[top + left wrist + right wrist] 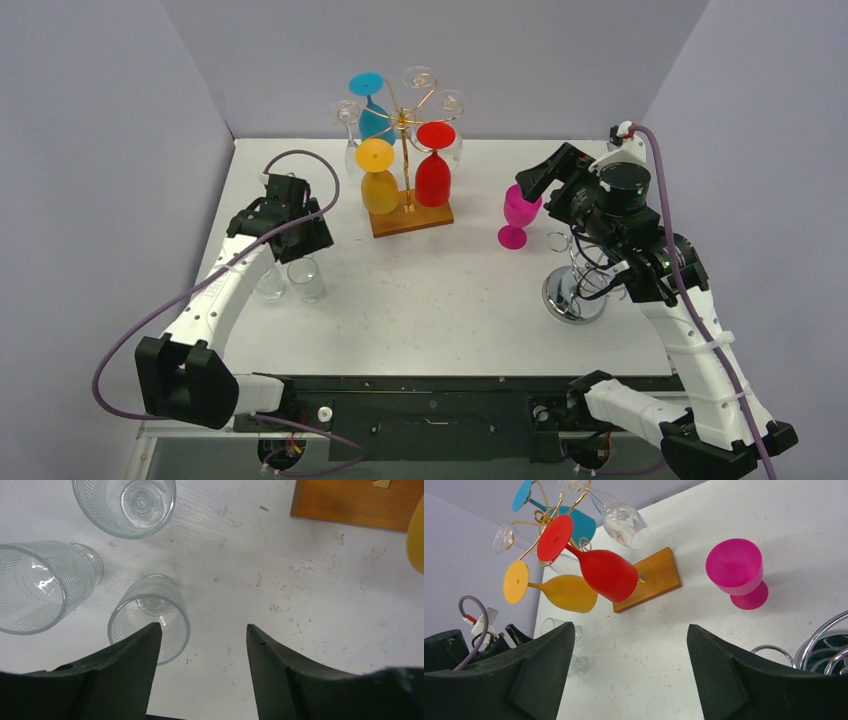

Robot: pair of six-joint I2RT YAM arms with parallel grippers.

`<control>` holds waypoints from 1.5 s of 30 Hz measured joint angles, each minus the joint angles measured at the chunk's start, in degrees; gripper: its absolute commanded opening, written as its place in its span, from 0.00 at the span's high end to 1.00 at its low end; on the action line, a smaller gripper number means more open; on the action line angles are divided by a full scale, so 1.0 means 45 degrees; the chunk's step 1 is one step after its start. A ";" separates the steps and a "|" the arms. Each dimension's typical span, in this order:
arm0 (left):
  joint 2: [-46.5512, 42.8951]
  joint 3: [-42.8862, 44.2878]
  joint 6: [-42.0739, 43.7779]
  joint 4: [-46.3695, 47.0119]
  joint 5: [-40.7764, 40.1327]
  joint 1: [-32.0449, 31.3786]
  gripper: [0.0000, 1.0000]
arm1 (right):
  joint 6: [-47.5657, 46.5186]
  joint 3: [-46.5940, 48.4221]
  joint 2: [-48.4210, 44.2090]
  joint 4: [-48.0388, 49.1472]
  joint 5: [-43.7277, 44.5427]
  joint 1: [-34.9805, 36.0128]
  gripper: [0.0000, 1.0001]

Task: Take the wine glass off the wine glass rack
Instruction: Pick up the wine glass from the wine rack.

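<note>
The wine glass rack [404,140], a gold wire stand on a wooden base [410,218], stands at the back middle. Upside down on it hang a blue glass [373,112], a yellow one [379,182], a red one [433,172] and clear ones [348,118]. Three clear glasses stand upright on the table in the left wrist view, the nearest [150,611] partly behind the left finger. My left gripper [204,627] hovers over them, open, with bare table between its fingers. My right gripper [630,627] is open and empty, right of the rack [546,517].
A pink glass [518,213] stands upright on the table just below my right gripper [535,180]. A chrome wire stand with a round base [578,288] sits under the right arm. Grey walls close in the table at the back and both sides.
</note>
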 measured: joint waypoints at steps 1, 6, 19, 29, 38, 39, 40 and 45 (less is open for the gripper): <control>-0.0083 0.0097 0.0015 -0.0058 0.0053 0.0005 0.38 | -0.0034 0.0034 0.0000 -0.0034 -0.0005 0.0000 0.22; -0.0646 0.0510 0.0126 -0.0306 0.0345 0.0000 0.34 | -0.0136 0.0078 0.0107 -0.0034 -0.0053 0.0112 0.23; -0.3230 0.1180 0.0350 -0.0432 0.2351 -0.0058 0.19 | 0.1209 0.1603 0.3410 0.1719 -0.0457 0.1554 0.46; -0.4663 0.1146 0.0325 0.0704 0.4289 -0.0709 0.03 | 0.2803 0.2705 0.5906 0.3366 -0.0928 0.1593 0.62; -0.5095 0.0607 0.0321 0.1734 0.4818 -0.1093 0.04 | 0.3891 0.2730 0.6421 0.4177 -0.1161 0.1389 0.65; -0.5139 0.0578 0.0321 0.1821 0.4838 -0.1093 0.04 | 0.3963 0.2759 0.6441 0.4231 -0.1171 0.1336 0.65; -0.5183 0.0563 0.0325 0.1880 0.4843 -0.1098 0.04 | 0.4065 0.2783 0.6484 0.4333 -0.1205 0.1302 0.66; -0.5362 0.0554 0.0330 0.2181 0.4838 -0.1098 0.04 | 0.4405 0.2827 0.6620 0.4478 -0.1258 0.1132 0.67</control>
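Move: The red wine glass hangs upside down on the rack; its foot lies about 15 cm ahead of the right hand, 16 cm to its left and a little lower. The yellow glass's foot is some 10 cm left of the red foot and 3 cm nearer, a clear glass's foot about 5 cm beyond it and 2 cm right. From the left hand the red foot is 12 cm ahead, 23 cm right, 20 cm up. Right hand sweeps roughly 18 cm left and forward towards the red foot, half closing, while the left hand rises. ##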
